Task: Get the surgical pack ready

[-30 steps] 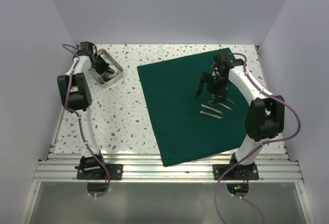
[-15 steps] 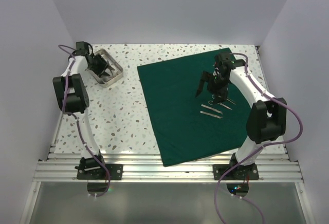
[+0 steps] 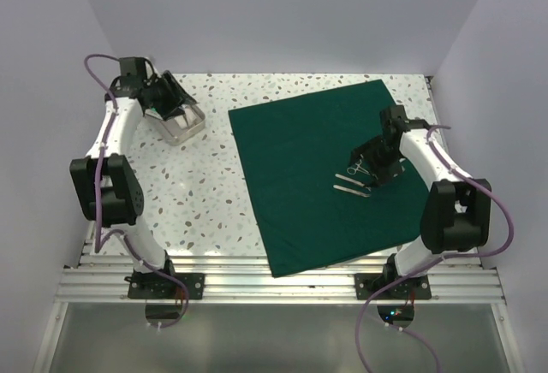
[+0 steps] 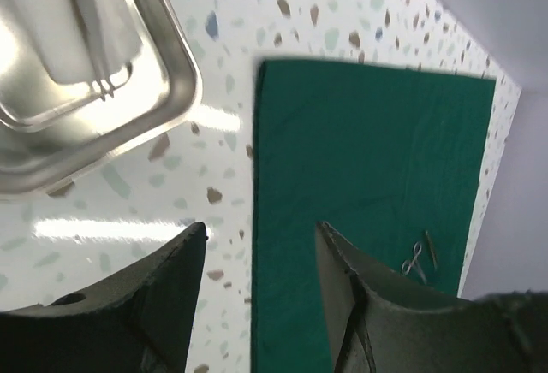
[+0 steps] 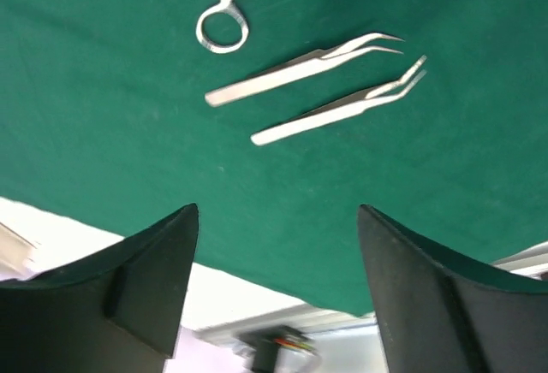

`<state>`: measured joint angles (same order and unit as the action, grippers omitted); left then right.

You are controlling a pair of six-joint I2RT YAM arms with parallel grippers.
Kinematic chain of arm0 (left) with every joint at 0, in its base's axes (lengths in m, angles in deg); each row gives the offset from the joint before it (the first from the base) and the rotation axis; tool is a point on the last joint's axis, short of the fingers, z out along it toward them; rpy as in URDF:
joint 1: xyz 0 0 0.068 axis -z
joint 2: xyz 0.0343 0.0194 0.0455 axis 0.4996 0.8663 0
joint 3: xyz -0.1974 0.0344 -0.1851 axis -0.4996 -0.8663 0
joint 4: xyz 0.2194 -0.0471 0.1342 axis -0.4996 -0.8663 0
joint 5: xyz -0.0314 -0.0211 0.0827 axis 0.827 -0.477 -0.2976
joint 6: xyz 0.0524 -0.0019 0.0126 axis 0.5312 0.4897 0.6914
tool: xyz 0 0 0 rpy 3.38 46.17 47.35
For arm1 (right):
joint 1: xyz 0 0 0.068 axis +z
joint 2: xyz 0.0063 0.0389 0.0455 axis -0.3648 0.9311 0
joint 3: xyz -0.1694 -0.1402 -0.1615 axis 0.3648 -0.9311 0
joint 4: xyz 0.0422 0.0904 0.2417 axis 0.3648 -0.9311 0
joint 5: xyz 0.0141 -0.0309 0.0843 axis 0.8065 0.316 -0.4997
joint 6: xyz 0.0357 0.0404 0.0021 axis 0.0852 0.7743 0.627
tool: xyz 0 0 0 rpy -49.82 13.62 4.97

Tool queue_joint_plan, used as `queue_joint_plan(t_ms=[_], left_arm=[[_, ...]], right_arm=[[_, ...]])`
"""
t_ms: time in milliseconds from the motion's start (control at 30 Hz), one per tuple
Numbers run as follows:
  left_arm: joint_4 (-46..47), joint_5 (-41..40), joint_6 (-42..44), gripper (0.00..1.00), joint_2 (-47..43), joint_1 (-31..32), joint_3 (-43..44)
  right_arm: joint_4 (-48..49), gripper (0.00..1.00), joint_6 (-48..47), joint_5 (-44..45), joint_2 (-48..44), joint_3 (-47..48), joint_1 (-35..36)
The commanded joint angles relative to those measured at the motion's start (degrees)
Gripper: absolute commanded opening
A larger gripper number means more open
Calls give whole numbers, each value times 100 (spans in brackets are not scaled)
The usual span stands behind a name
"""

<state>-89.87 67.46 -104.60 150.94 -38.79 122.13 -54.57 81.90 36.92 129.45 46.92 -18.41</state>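
Note:
The surgical pack, a dark green drape (image 3: pixel 300 168), lies flat on the speckled table and also shows in the left wrist view (image 4: pixel 368 168). On it lie two bent steel tweezers (image 5: pixel 300 69), (image 5: pixel 338 108) and a ring-handled clamp (image 5: pixel 218 26), grouped near the right arm (image 3: pixel 355 176). My right gripper (image 3: pixel 370 172) hovers just above them, open and empty (image 5: pixel 278 210). My left gripper (image 3: pixel 177 105) hangs over the steel tray (image 3: pixel 193 130), open with nothing between its fingers (image 4: pixel 261 236).
The steel tray (image 4: pixel 184 91) at the back left holds a thin steel instrument (image 4: pixel 90 22). The drape's near edge overhangs toward the aluminium rail (image 3: pixel 282 283). White walls close in the left, back and right.
The left gripper has opened and the arm has risen over the tray. The right arm has moved right and toward the near side, over the tweezers, its jaws narrowing slightly.

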Motion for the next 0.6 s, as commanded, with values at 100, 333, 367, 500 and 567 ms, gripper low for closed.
queue_joint_plan(t_ms=[100,333,367,500,567], left_arm=[[962,-294,325,57,-1244,1003,-2020],[1043,-215,387,57,-1799,1163,-2909],[1078,-171,378,57,-1756,1181,-2910],[1009,-83,404,57,-1720,1216,-2769],[973,-74,421,57,-1764,1242,-2769]], right_arm=[[95,72,2020,880,-376,-392,62],[165,63,2908,1250,-324,-806,124],[244,63,2918,1215,-263,-885,124],[386,59,2821,1171,202,-736,141],[429,56,2795,1215,291,-666,167]])
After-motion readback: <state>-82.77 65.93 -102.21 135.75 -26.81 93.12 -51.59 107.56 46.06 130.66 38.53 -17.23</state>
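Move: The near one of the two curved tweezers lies below the right hand, about 4 cm back, 1 cm to the left and some 9 cm down. At that same depth, the far tweezers lie about 1 cm back and 1 cm left of this hand, the hemostat 1 cm ahead and 4 cm right, and the straight forceps 4 cm ahead and 5 cm right. From the left hand the near tweezers are roughly 22 cm back, 51 cm right and 19 cm lower. Still touching nothing, the right hand sinks about 5 cm towards the pair of curved tweezers, drifting back and right over their tips, while its wrist turns some 25 degrees clockwise and its fingers narrow partway. The empty left hand swings back, right and down away from the tray, then settles, its fingers staying half open. ##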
